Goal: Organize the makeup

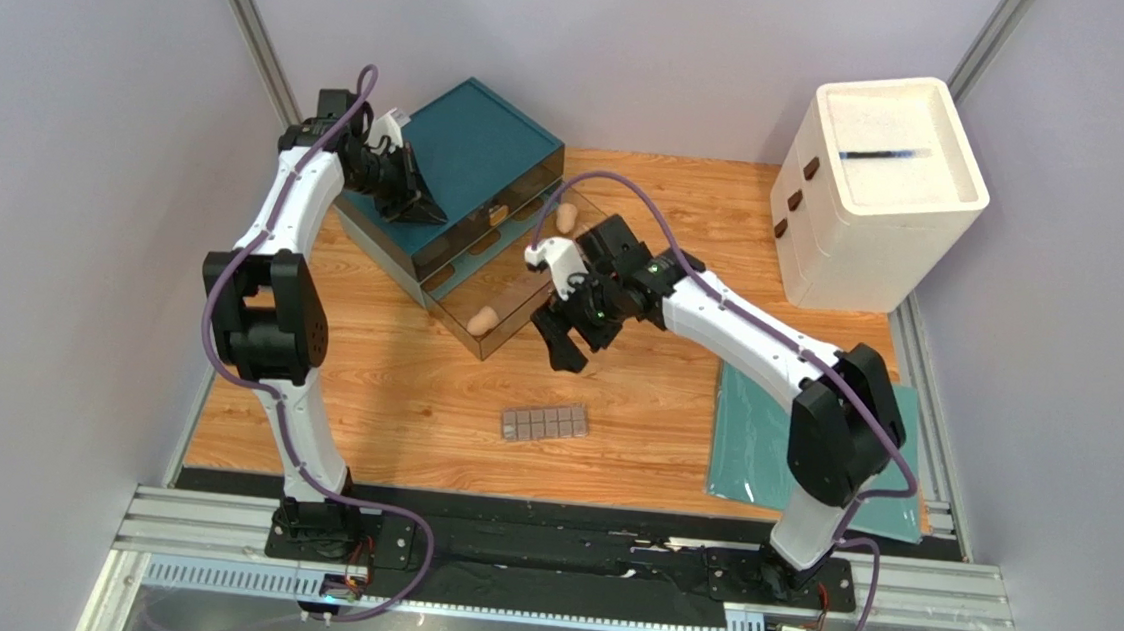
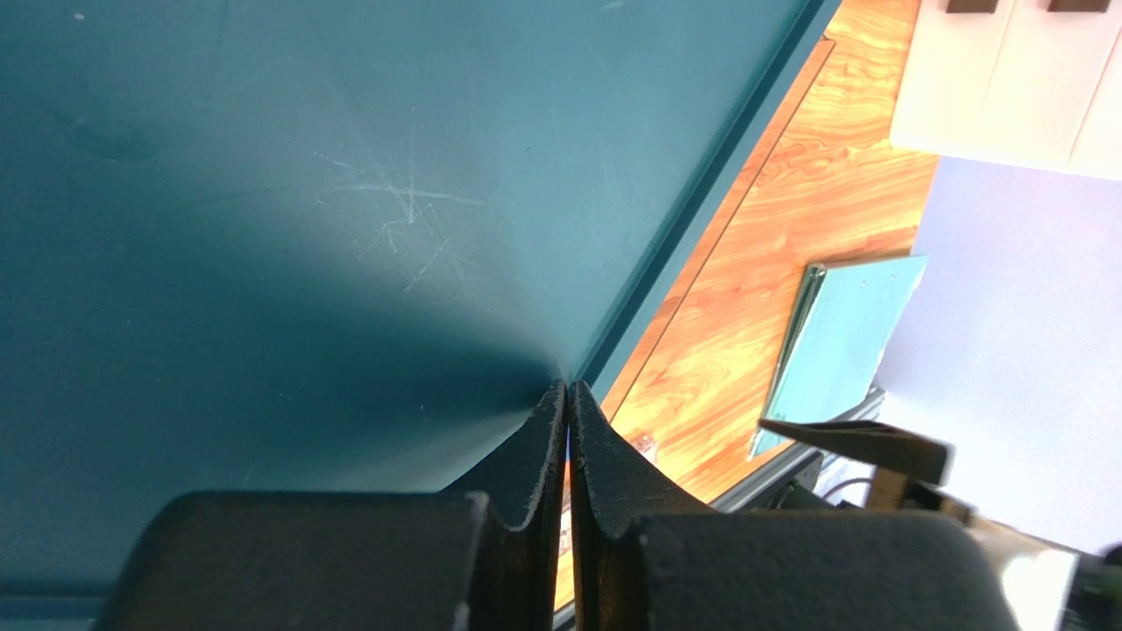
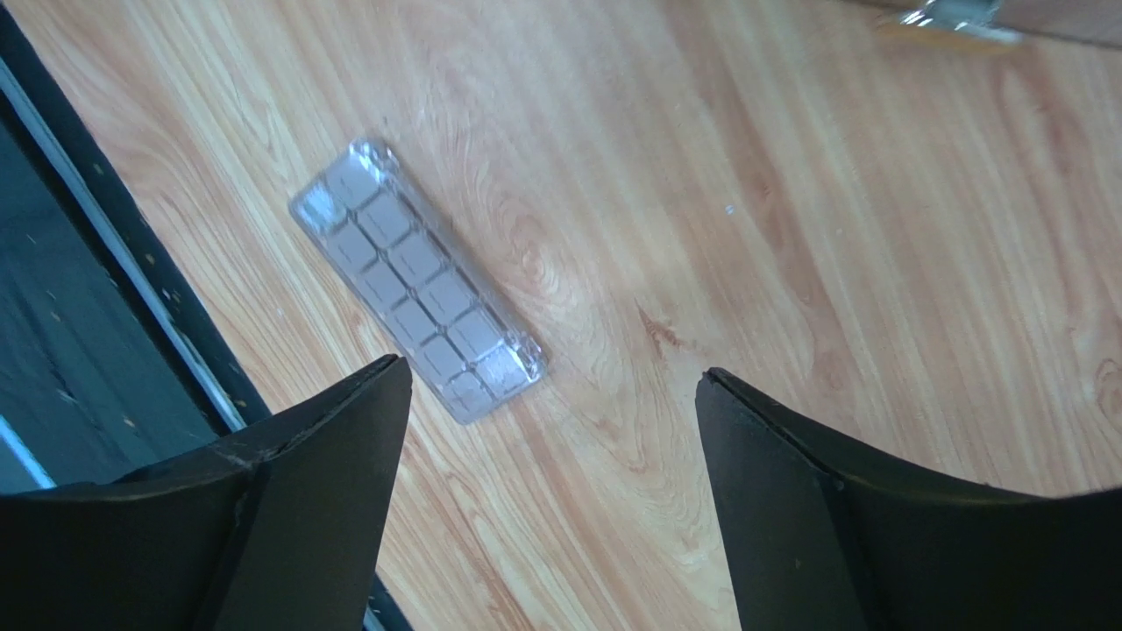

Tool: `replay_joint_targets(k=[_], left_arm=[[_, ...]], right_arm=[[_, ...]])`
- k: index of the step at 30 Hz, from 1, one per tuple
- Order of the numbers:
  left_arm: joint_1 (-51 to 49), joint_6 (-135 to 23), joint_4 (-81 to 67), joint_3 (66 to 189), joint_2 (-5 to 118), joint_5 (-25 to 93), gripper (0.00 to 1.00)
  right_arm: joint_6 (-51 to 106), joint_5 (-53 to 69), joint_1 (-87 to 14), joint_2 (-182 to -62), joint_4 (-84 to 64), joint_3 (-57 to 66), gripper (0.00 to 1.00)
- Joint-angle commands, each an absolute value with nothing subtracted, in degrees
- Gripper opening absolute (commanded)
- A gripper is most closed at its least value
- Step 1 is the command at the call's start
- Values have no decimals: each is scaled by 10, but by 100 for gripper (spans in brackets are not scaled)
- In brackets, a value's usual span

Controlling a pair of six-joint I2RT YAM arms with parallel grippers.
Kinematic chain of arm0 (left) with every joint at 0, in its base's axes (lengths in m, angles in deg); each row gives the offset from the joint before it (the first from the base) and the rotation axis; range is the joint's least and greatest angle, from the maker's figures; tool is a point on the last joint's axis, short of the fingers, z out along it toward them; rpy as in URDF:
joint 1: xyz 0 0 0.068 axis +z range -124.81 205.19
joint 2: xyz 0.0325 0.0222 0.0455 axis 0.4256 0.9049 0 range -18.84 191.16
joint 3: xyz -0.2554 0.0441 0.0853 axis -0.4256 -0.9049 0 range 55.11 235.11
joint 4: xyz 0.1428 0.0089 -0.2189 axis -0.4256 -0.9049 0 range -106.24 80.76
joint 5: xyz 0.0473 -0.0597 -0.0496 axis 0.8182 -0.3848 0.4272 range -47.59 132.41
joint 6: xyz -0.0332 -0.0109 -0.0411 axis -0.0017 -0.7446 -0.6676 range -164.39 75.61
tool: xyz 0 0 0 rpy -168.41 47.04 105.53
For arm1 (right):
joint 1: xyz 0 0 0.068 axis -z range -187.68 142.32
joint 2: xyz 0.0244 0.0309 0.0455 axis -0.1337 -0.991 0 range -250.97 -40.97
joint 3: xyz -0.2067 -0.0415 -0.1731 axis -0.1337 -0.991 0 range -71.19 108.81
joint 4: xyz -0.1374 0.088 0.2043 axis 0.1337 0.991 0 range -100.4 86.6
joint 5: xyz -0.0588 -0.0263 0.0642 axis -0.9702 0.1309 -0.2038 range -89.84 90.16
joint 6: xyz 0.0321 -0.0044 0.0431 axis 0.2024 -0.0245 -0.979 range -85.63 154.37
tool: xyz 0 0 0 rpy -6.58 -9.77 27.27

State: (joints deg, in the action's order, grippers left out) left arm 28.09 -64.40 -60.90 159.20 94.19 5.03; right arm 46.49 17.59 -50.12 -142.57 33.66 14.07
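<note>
The flat grey palette (image 1: 543,423) of squares lies on the wooden table; in the right wrist view the palette (image 3: 415,279) sits just beyond my left fingertip. My right gripper (image 1: 566,339) (image 3: 551,379) hangs open and empty above the table, close to the front of a pulled-out clear drawer (image 1: 451,312). One peach sponge (image 1: 484,319) lies near one end of that drawer, and a second sponge (image 1: 567,217) rests near the other. My left gripper (image 1: 419,207) (image 2: 568,388) is shut with nothing in it, its tips against the top of the teal drawer box (image 1: 476,144) (image 2: 329,197).
A white drawer unit (image 1: 879,190) (image 2: 1014,79) stands at the back right. A flat teal mat (image 1: 755,436) (image 2: 843,335) lies at the right, under the right arm. Grey walls close in both sides, and a black rail (image 1: 564,557) runs along the near edge.
</note>
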Motion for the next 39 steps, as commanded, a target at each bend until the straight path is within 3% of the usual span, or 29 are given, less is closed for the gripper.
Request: replay_joint_targets(k=[1,19,39], left_arm=[[275,-621,-648,1561,945,59,7],[275,-606,-657,1533,937,66,7],[275,-592,-672,1530,945,67,7]], right_arm=[[578,196,-517,-1377,234,62,83],[729,133,-633,-1478,255,56,82],[706,91,-657,-1511,243,17,82]])
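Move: The makeup palette lies flat on the table, its middle about 8 cm back of the open right hand, 3 cm to its left and some 12 cm below. The front sponge, in the near corner of the clear drawer, is around 7 cm ahead, 12 cm left and 9 cm down; the drawer's middle is roughly 14 cm ahead and 8 cm left at that depth. From the left hand, the palette is some 25 cm back, 17 cm right and 17 cm down. The right hand sinks about 10 cm while drawing back some 6 cm from the drawer towards the makeup palette, at first straight back and down, then also veering some 3 cm left. The wrist meanwhile turns about 30 degrees counter-clockwise and tips the fingers closer to straight down, so that the still wide-open jaws line up across the palette's narrow side, ending low above it, slightly to its far side, with no grip yet. ##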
